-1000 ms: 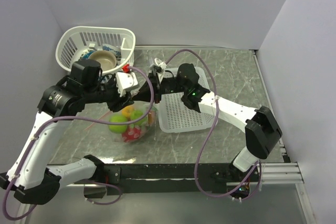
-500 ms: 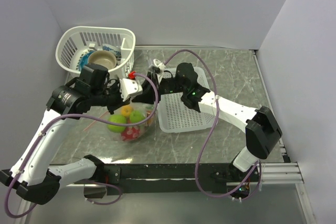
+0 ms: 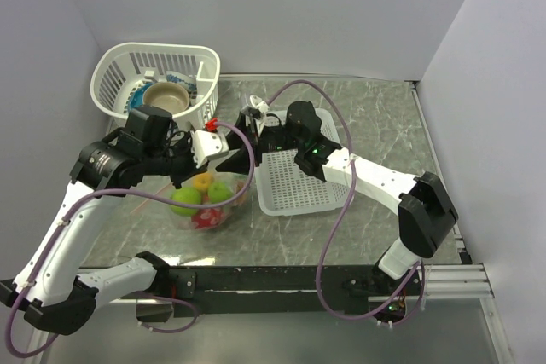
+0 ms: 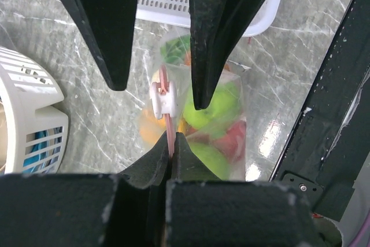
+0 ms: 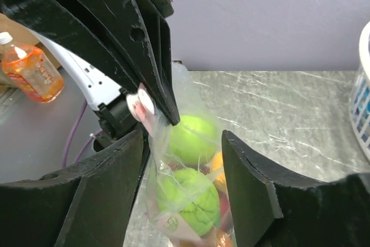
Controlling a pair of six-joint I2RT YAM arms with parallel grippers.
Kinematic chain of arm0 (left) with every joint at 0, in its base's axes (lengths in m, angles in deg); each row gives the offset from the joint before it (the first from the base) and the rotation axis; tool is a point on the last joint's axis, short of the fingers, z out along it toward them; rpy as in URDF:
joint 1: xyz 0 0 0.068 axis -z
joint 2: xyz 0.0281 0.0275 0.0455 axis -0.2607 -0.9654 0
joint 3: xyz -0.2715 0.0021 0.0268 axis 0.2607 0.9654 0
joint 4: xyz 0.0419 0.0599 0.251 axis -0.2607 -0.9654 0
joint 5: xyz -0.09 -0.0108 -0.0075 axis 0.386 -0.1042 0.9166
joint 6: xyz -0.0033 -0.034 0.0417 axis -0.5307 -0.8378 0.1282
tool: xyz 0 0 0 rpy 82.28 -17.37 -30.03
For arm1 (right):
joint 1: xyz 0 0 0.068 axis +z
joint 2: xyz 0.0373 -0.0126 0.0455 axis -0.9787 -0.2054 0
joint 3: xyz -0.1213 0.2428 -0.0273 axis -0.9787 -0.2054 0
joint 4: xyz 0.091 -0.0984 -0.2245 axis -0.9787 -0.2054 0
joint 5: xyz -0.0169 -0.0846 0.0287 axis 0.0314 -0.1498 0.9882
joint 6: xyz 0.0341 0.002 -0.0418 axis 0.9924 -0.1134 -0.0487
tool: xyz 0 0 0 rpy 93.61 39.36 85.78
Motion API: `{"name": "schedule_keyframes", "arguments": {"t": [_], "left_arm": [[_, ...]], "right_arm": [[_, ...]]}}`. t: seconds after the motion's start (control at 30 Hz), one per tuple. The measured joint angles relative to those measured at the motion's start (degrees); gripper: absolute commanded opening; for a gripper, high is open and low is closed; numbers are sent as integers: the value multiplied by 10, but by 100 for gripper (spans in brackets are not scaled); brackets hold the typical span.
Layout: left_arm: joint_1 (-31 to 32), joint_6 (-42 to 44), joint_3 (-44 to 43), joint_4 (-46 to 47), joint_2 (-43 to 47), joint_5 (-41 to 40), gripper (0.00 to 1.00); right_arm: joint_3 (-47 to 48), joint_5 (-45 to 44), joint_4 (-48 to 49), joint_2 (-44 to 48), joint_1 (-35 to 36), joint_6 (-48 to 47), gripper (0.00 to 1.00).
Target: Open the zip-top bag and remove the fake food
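The clear zip-top bag (image 3: 211, 204) hangs just above the marble table, left of centre, with the fake food (image 3: 187, 201) inside it: lime-green balls (image 5: 193, 140), an orange piece and a red piece. My left gripper (image 4: 172, 137) is shut on the bag's pink zip strip (image 4: 168, 121), just below the white slider (image 4: 163, 98). My right gripper (image 5: 182, 137) stands open, one finger on each side of the bag's top and touching nothing. From above, the left gripper (image 3: 206, 170) and the right gripper (image 3: 252, 139) sit close together over the bag.
A tall white basket (image 3: 115, 74) at the back left holds a tan bowl on a blue plate. A low white basket (image 3: 300, 183) lies right of the bag. The table's black front edge (image 4: 332, 102) runs close by. An orange bottle (image 5: 30, 73) stands off the table.
My left gripper has shut on the zip strip. My right gripper has then opened and let go of the bag's top. The bag has sunk a little lower and to the left.
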Motion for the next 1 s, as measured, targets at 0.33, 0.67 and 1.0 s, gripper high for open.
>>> {"name": "schedule_keyframes", "arguments": {"t": [0.33,0.67,1.0], "left_arm": [[0,-2,-5,-5,0,0,2],[0,-15,-17,15,3,6,58],[0,-27,-59,30,-14,42,50]], "right_arm": [[3,6,3,-16,0,15,13],[4,13,-2,-16,0,11,4],[4,13,-3,-16,0,12,4]]}}
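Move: The left hand still pinches the zip strip, with the white zip slider roughly 3 cm to its right. The right hand's open fingers straddle the bag rim, which lies about 1 cm left and 1 cm below, level forward. From the right hand the fake food sits about 6 cm left, 3 cm back and 14 cm down; the white basket is some 11 cm ahead, 18 cm right and 26 cm below. Sinking about 1 cm, the right hand shuts its fingers on the bag rim beside the slider, then holds still with that pinch. Only after this does the left hand open to about half, let go of the zip strip and rise some 4 cm, drifting about 2 cm right, with a slight tilt. ##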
